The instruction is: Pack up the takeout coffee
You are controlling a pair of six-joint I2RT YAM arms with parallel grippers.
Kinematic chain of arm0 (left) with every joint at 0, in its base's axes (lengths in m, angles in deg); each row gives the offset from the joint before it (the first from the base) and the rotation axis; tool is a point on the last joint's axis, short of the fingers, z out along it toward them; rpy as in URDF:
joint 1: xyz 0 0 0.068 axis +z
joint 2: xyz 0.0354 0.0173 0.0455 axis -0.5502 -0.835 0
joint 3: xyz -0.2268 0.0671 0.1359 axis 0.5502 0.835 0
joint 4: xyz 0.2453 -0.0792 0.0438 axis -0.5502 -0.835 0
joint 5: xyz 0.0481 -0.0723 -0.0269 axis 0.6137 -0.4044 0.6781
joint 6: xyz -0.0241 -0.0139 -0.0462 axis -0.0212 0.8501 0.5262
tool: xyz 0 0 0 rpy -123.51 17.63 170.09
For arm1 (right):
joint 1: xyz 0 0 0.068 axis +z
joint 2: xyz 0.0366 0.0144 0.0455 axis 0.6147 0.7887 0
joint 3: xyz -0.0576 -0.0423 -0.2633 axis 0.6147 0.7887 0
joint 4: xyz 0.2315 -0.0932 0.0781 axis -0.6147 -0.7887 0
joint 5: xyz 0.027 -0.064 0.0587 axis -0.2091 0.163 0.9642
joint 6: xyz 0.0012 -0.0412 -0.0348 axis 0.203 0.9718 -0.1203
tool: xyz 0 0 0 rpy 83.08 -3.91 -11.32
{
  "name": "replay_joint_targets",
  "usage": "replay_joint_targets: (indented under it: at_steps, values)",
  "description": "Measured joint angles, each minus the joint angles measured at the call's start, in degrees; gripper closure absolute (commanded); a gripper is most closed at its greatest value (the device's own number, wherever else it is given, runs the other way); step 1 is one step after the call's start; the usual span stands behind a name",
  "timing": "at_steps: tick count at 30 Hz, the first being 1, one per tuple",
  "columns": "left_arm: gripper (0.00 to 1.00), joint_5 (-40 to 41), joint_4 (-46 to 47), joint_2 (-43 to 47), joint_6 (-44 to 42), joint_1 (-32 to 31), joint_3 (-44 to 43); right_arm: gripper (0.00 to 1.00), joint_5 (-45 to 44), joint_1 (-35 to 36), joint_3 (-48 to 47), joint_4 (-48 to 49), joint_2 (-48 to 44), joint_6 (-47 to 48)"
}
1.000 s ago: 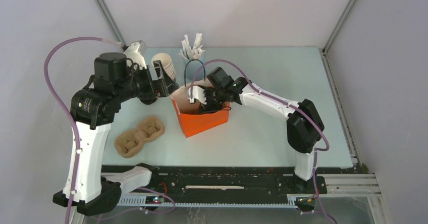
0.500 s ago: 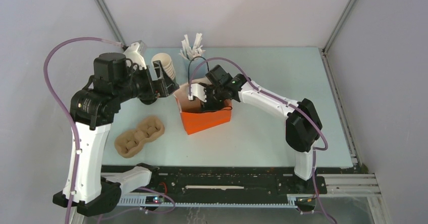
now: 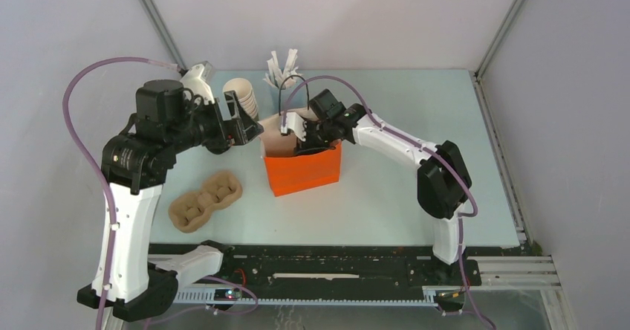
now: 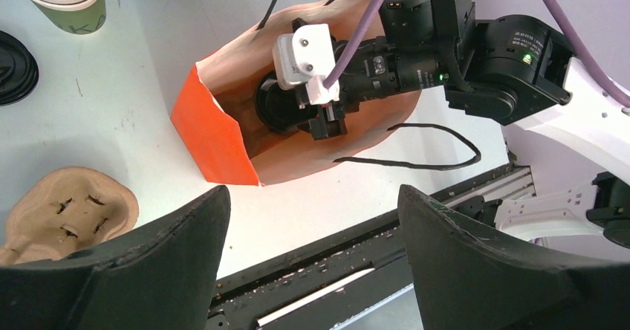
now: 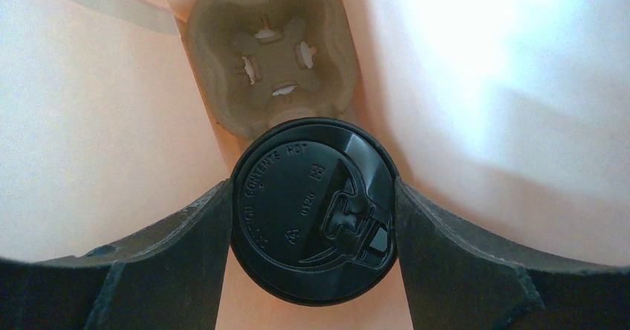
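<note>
The takeout coffee shows only its round black lid (image 5: 313, 209), low inside the orange paper bag (image 3: 303, 172). My right gripper (image 5: 312, 196) reaches down into the bag, and both fingers press against the lid's sides. Beyond the lid, a brown pulp cup carrier (image 5: 271, 55) sits in the bag with an empty slot. In the left wrist view the lid (image 4: 278, 107) lies under the right gripper's fingers (image 4: 321, 125) in the bag's (image 4: 212, 133) open mouth. My left gripper (image 4: 310, 204) hovers open and empty above the table, left of the bag (image 3: 241, 122).
A second pulp carrier (image 3: 204, 200) lies on the table at the front left. A stack of cream-and-green cups (image 3: 244, 96) and a cup of white sticks (image 3: 284, 73) stand behind the bag. Black lids (image 4: 11, 66) lie by the stack. The bag's black cord handles (image 4: 438, 148) hang loose.
The bag has gone from leaning toward the front left to standing upright. My right gripper has shifted slightly back with it. The left arm has barely moved.
</note>
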Motion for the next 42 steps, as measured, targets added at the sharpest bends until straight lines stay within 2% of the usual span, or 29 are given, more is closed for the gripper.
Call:
replay_joint_targets:
  at_steps: [8, 18, 27, 31, 42]
  values:
    - [0.12, -0.02, 0.00, 0.00, 0.00, 0.37, 0.00, 0.31, 1.44, -1.25, 3.52, 3.15, -1.33, -0.63]
    - [0.12, -0.33, -0.04, 0.13, 0.00, 0.70, 0.90, 0.30, 1.11, -1.49, 1.27, 1.99, 0.31, -1.90]
    - [0.12, -0.37, -0.04, 0.59, 0.00, 0.70, 0.90, 0.12, -1.53, -1.25, -2.05, -1.99, 0.87, -2.99]
    - [0.12, -0.44, 0.00, 0.72, 0.11, 0.72, 0.90, 0.01, -3.76, -1.20, -4.37, -5.44, 1.44, -3.32]
    - [0.12, -1.49, 0.87, 0.96, 0.44, 0.92, 2.38, 0.00, -6.78, -0.55, -8.96, -12.92, 2.25, -6.25]
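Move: The right hand holds the lidded coffee inside the bag, above one end socket of the carrier, which lies straight below, about 9 cm down. The empty socket is some 9 cm to the left of that socket and 2 cm nearer. From the hand, the straw holder stands roughly 14 cm ahead and 6 cm left, and the cup stack 11 cm ahead and 17 cm left. From the left hand, the filled end socket lies about 9 cm ahead, 16 cm right and 33 cm down. Still pinching the coffee's black lid, the right fingers ease the cup about 1 cm forward, with a slight shift right and down, over its carrier socket. They then open and let go, and the hand backs about 2 cm to the right and a little over 1 cm up, its fingertips tipping some 10 degrees further down while it turns slightly clockwise. ##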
